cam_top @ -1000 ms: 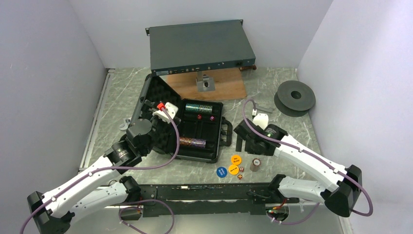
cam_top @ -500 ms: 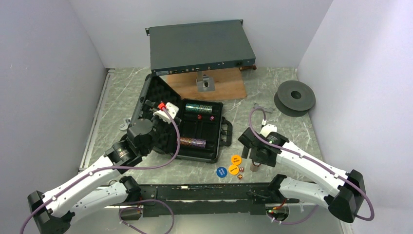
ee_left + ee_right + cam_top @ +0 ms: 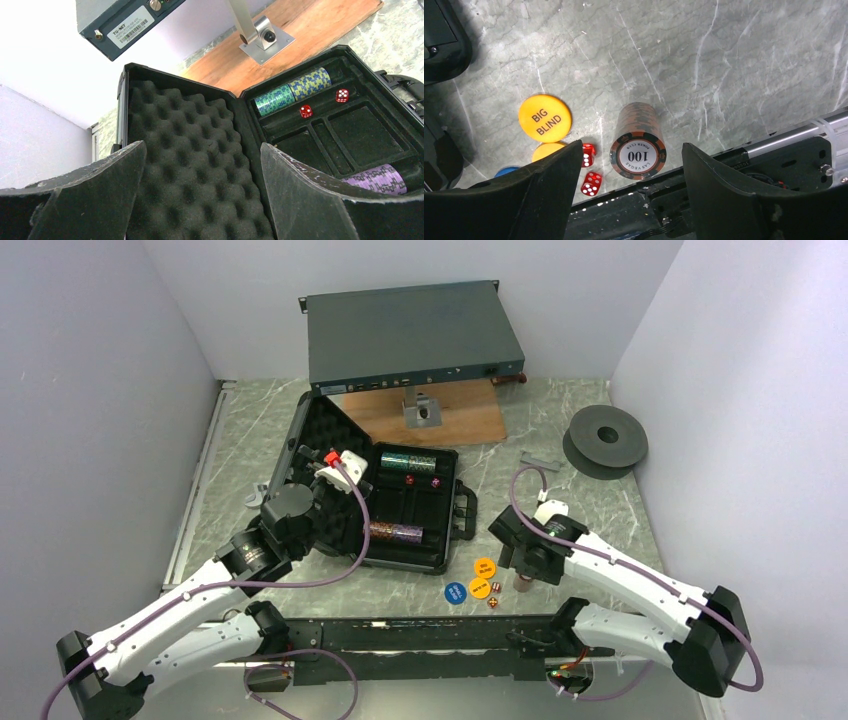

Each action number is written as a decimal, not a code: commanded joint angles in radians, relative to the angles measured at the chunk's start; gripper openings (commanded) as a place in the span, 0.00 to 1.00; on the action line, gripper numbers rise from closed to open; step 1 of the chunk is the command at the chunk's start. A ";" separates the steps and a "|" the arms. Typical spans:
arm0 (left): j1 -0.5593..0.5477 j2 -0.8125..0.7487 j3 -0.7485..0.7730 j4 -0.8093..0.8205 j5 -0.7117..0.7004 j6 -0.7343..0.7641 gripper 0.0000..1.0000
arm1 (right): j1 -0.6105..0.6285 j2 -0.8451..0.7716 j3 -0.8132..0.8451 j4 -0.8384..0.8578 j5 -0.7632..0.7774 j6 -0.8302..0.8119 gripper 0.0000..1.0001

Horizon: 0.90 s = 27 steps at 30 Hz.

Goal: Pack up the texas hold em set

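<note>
The black case (image 3: 455, 465) lies open, its foam lid (image 3: 190, 165) tilted back. Inside are a green-and-blue chip stack (image 3: 292, 90), a purple chip stack (image 3: 375, 179) and two red dice (image 3: 305, 111). My left gripper (image 3: 202, 170) is open right in front of the foam, holding nothing. An orange "100" chip stack (image 3: 638, 145) stands upright on the table near the front edge. My right gripper (image 3: 631, 165) hangs over it, open, a finger on each side with gaps showing. Beside it lie a yellow "BIG BLIND" disc (image 3: 545, 118), an orange disc (image 3: 546, 150), a blue disc (image 3: 506, 171) and two red dice (image 3: 591, 183).
A grey-blue rack unit (image 3: 412, 335) is held above a wooden board (image 3: 450, 415) by a metal stand at the back. A dark spool (image 3: 605, 440) sits at back right, with a small metal bracket (image 3: 542, 458) near it. The arms' black mounting rail (image 3: 420, 635) runs along the near edge, just in front of the chip stack.
My right gripper has moved toward the near edge and come down over the orange chip stack, its jaws narrowing. The left arm has not moved.
</note>
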 commanded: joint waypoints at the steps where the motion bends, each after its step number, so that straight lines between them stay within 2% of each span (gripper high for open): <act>1: -0.005 -0.003 0.026 0.009 0.009 -0.007 0.90 | -0.008 0.010 -0.011 0.043 -0.002 0.020 0.74; 10: -0.009 -0.012 0.026 0.010 0.007 -0.005 0.90 | -0.017 0.027 -0.054 0.089 -0.040 0.020 0.67; 15: -0.010 -0.013 0.027 0.009 0.005 -0.004 0.90 | -0.017 0.028 -0.066 0.101 -0.051 0.016 0.50; 23: -0.011 -0.014 0.027 0.005 0.006 0.000 0.91 | -0.017 0.014 -0.029 0.079 -0.046 -0.001 0.11; 27: -0.011 -0.019 0.030 -0.008 0.049 0.001 0.91 | -0.017 0.010 0.043 0.059 -0.034 -0.030 0.01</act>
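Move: The last upright chip stack stands almost under the right hand, its middle about 1 cm back and 4 cm below. From that hand, the near die is 6 cm left and 5 back; the far die 5 cm left and 1 back; the Big Blind button 8 cm left and 2 ahead, all some 7 cm down. From the left hand, the stack is roughly 38 cm right, 15 back, 25 below. The right hand sinks about 2 cm around the upright chip stack, its closing fingers pinching the sides. ##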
